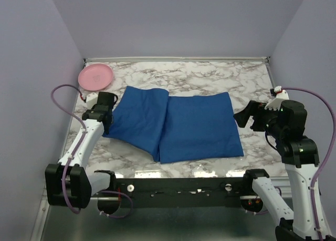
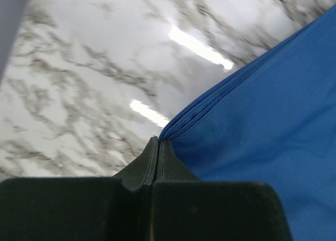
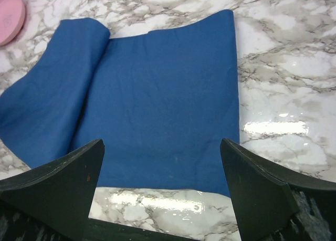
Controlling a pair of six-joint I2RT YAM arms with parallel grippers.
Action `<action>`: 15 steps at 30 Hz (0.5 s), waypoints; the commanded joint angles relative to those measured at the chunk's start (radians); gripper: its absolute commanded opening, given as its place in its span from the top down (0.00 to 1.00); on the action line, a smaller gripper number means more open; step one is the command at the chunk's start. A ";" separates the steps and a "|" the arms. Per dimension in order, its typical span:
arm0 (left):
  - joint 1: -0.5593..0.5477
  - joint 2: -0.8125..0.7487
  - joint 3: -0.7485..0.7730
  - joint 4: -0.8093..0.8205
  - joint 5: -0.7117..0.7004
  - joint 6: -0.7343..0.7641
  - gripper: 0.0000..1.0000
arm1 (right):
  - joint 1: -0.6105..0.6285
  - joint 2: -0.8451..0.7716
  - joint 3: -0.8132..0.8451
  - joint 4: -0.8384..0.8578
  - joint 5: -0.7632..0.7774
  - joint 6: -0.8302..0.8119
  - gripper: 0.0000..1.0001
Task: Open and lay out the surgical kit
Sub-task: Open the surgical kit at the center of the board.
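The surgical kit shows as a royal-blue cloth wrap (image 1: pixel 194 125) lying on the marble table, with one flap folded over on its left side. My left gripper (image 1: pixel 107 117) is at the wrap's left edge. In the left wrist view its jaws are pressed together (image 2: pixel 158 141) and the layered edges of the cloth (image 2: pixel 262 120) run right into the fingertips. My right gripper (image 1: pixel 241 117) hovers just off the wrap's right edge, open wide, with nothing between its fingers (image 3: pixel 163 162); the cloth (image 3: pixel 157 94) lies spread ahead of it. Whatever the wrap holds is hidden.
A pink round disc (image 1: pixel 95 76) lies at the back left corner of the table, also seen as a pink disc (image 3: pixel 8 18) from the right wrist. Purple walls close in the left, back and right sides. Bare marble table (image 1: pixel 210 75) lies behind the wrap.
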 commanded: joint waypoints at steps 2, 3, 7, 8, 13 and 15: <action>0.240 -0.118 0.007 -0.083 -0.088 0.022 1.00 | 0.013 0.053 -0.036 0.036 -0.117 -0.040 0.00; 0.265 -0.125 0.011 -0.088 -0.101 0.026 1.00 | 0.015 0.073 -0.041 0.030 -0.128 -0.046 0.00; 0.372 -0.188 0.014 -0.053 -0.185 0.062 1.00 | 0.029 0.115 -0.059 0.019 -0.175 -0.063 0.00; 0.397 -0.196 0.010 -0.048 -0.204 0.066 0.99 | 0.033 0.123 -0.064 0.019 -0.183 -0.063 0.00; 0.417 -0.199 0.007 -0.036 -0.262 0.049 0.67 | 0.072 0.167 -0.096 0.010 -0.217 -0.080 0.00; 0.415 -0.210 0.013 -0.037 -0.277 0.058 0.65 | 0.102 0.187 -0.107 0.010 -0.214 -0.086 0.00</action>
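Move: The loose edge of the surgical kit's blue left flap is still pinched in my left hand. The bare landing spot for its near corner is about 9 cm left, 8 cm back and 10 cm below; the fold crease's middle is some 23 cm right and 7 cm ahead, the pink plate 15 cm left and 40 cm ahead. From my right hand that spot is roughly 66 cm left, 3 cm back, 27 cm below. I finish sweeping the flap outward with my left hand: some 12 cm left, drawing back about 6 cm and rising 5 cm while the wrist turns counter-clockwise around 25 degrees. Near the end its fingers part and let go of the edge. My right hand, open and empty, sinks about 5 cm and shifts left above the kit's right side, tipping further down. ##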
